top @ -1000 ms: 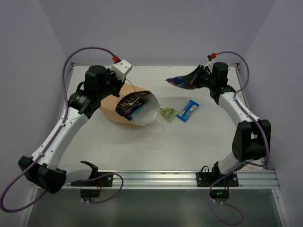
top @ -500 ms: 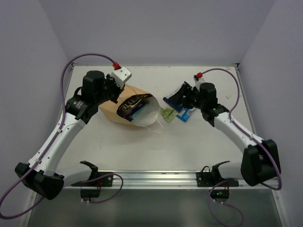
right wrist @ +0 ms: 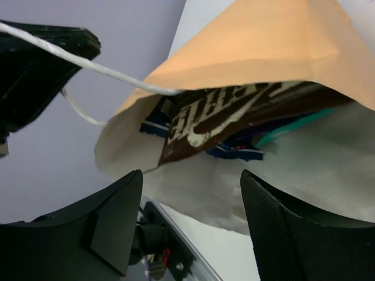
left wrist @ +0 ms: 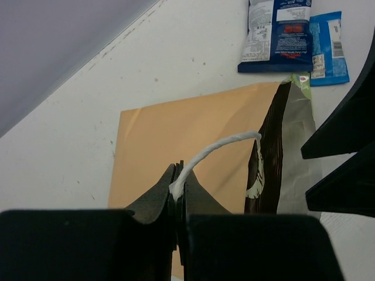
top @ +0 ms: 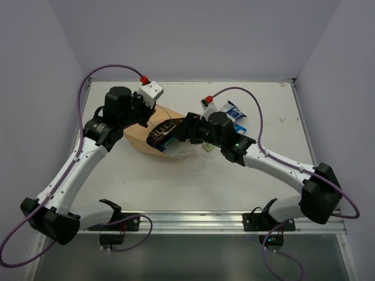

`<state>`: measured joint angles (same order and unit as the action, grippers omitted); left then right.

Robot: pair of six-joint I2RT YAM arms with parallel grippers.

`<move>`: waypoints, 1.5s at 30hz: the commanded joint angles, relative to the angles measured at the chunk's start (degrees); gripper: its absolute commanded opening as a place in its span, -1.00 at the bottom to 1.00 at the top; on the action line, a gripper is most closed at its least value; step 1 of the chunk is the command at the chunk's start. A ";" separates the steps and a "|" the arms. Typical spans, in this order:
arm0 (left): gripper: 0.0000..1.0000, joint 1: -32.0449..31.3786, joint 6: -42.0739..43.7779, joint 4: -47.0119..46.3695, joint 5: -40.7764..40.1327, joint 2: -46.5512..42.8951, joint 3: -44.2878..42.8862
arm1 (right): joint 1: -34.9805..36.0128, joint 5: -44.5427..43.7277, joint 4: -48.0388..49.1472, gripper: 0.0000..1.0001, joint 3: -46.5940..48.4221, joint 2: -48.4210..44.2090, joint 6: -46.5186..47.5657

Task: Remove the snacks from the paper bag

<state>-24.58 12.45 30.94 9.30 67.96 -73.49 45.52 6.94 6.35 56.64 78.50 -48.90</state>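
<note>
The tan paper bag (top: 139, 136) lies on its side with its mouth facing right. My left gripper (left wrist: 179, 186) is shut on its white string handle (left wrist: 218, 148) and holds the mouth up. A brown chip bag (right wrist: 234, 114) sticks out of the mouth, with a teal packet (right wrist: 296, 124) and a dark-blue packet (right wrist: 234, 153) under it. My right gripper (right wrist: 190, 175) is open and empty just in front of the mouth (top: 183, 132). A dark-blue chip bag (left wrist: 275, 35), a blue-white packet (left wrist: 329, 50) and a green wrapper (left wrist: 302, 80) lie on the table outside the bag.
The dark-blue chip bag (top: 233, 110) lies behind my right arm near the back of the table (top: 193, 187). Purple walls close in the back and both sides. A metal rail (top: 193, 221) runs along the near edge.
My right gripper let go of the dark-blue chip bag, which now lies on the table, and swung left to the paper bag's mouth. The left gripper kept hold of the handle.
</note>
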 commanded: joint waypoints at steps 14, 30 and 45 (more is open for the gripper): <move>-1.00 -0.21 -2.16 -3.87 -1.48 0.24 -2.27 | 3.61 -4.39 3.84 -0.42 11.39 14.75 -11.83; -1.00 -0.21 -0.76 -4.39 -12.99 2.61 -3.41 | 1.86 1.14 -12.84 -1.00 15.51 -7.74 0.38; -1.00 -0.12 -1.11 -6.15 -15.80 4.11 -2.88 | -17.71 17.41 -34.64 -1.00 34.85 -15.30 8.39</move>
<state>-24.58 11.11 27.79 -4.51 72.07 -74.78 33.61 22.41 -25.26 87.46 65.12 -43.53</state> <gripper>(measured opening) 0.034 0.012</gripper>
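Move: Ahead and to the left of the open right gripper, the brown snack bag lies in the paper bag's mouth, about 3 cm farther out, 6 cm left and 6 cm down. A blue snack sits under it, some 1 cm out, 6 cm left and 12 cm below the right hand. The green packet lies on the table, level with this hand and 10 cm to its right. From the left hand, the brown bag is roughly 2 cm back, 5 cm right and 12 cm down. Reaching into the mouth of the paper bag, the right hand goes left with some forward and dips, about 6 cm over, and shuts its fingers on the brown snack bag's near edge. It then draws it up some 25 cm, swinging right and back, fingers tilting up again. The left, still pinching the white handle, drifts about 4 cm forward and left, turning counter-clockwise. ##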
